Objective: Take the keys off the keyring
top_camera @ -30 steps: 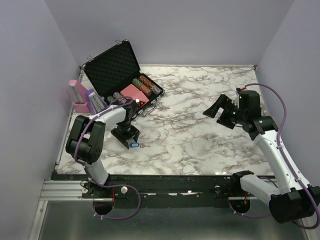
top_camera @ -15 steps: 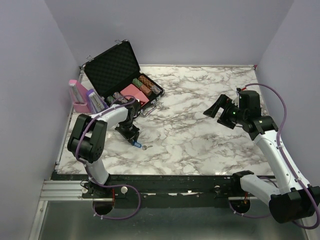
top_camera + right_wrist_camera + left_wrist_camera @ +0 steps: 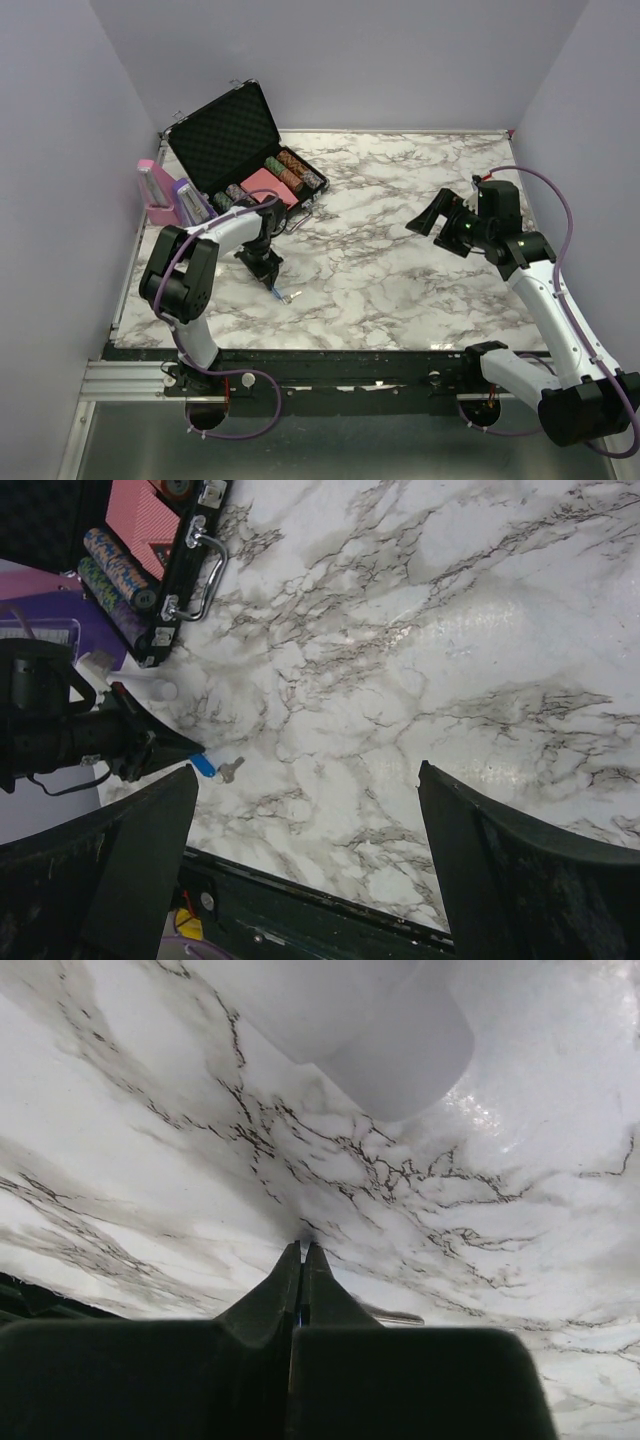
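The keyring's blue tag (image 3: 281, 290) lies low at the table's near left, with a silvery key (image 3: 293, 296) hanging off its right end. In the right wrist view the tag (image 3: 202, 765) and key (image 3: 232, 769) show clearly. My left gripper (image 3: 273, 279) is shut on the tag's left end. In the left wrist view its jaws (image 3: 302, 1250) meet with a thin blue sliver between them, and a bit of metal (image 3: 400, 1317) peeks out at the right. My right gripper (image 3: 436, 221) is open and empty, held high over the right half of the table (image 3: 310, 860).
An open black case (image 3: 240, 130) with poker chips (image 3: 285, 170) and a pink card deck stands at the back left. A pink item (image 3: 152, 190) and a purple item (image 3: 190, 203) stand at the left edge. The table's near edge (image 3: 300, 900) runs just below the tag.
My left gripper has turned and closed on the blue tag. The tag and key have shifted a little to the right. The right arm has not moved.
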You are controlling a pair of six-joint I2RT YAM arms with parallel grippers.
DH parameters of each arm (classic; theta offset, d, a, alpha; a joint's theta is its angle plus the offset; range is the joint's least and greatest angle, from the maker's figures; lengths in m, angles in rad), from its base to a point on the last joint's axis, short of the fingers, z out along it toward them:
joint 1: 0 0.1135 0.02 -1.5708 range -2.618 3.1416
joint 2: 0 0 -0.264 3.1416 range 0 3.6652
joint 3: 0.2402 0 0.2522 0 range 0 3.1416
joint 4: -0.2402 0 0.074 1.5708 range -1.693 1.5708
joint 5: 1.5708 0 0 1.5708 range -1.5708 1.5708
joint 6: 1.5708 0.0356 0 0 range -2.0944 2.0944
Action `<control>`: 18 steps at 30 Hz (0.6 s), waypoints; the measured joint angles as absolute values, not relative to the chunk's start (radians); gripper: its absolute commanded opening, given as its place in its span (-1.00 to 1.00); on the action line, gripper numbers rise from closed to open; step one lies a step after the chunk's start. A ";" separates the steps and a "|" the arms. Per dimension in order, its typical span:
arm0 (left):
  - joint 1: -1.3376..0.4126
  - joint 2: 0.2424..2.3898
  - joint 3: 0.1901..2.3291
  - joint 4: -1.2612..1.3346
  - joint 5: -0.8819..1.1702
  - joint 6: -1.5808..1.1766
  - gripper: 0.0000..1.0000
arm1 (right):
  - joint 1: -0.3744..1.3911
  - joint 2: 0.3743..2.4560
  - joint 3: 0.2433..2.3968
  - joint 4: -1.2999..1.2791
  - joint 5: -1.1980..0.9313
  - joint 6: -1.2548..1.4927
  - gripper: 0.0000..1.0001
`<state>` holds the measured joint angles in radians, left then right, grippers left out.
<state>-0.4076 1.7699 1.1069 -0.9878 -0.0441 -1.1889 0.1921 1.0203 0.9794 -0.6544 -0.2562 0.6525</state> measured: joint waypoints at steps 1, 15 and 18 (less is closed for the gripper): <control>-0.408 1.769 1.108 -0.989 -0.044 -1.184 -1.00 | 0.193 1.020 0.979 -0.651 -0.259 0.652 0.96; -0.414 1.600 1.110 -1.015 0.006 -1.062 -1.00 | 0.197 1.016 0.979 -0.509 -0.461 0.635 0.97; -0.414 1.560 1.137 -1.048 0.021 -1.037 -1.00 | 0.197 1.025 0.974 -0.435 -0.552 0.655 0.97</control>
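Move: The left fingers already pinch the near end of the blue tag, whose middle lies about 2 cm right of them and 1 cm back. The keys lie flat on the table about 4 cm to the right and 2 cm back. From the left hand a white tube lies some 8 cm ahead and 9 cm left, the case handle about 17 cm ahead and 6 cm right. From the open right hand the keys are roughly 30 cm left, 6 cm back and 20 cm down. Upward, slowly at first and then faster, the left hand raises the pinched tag about 6 cm from the table, its fingers kept shut and the fingertips swinging slightly forward and right. The right hand speeds up to the left and upward, some 5 cm each way, towards the keys' side, its open fingers swinging left and levelling out by around 20 degrees. ##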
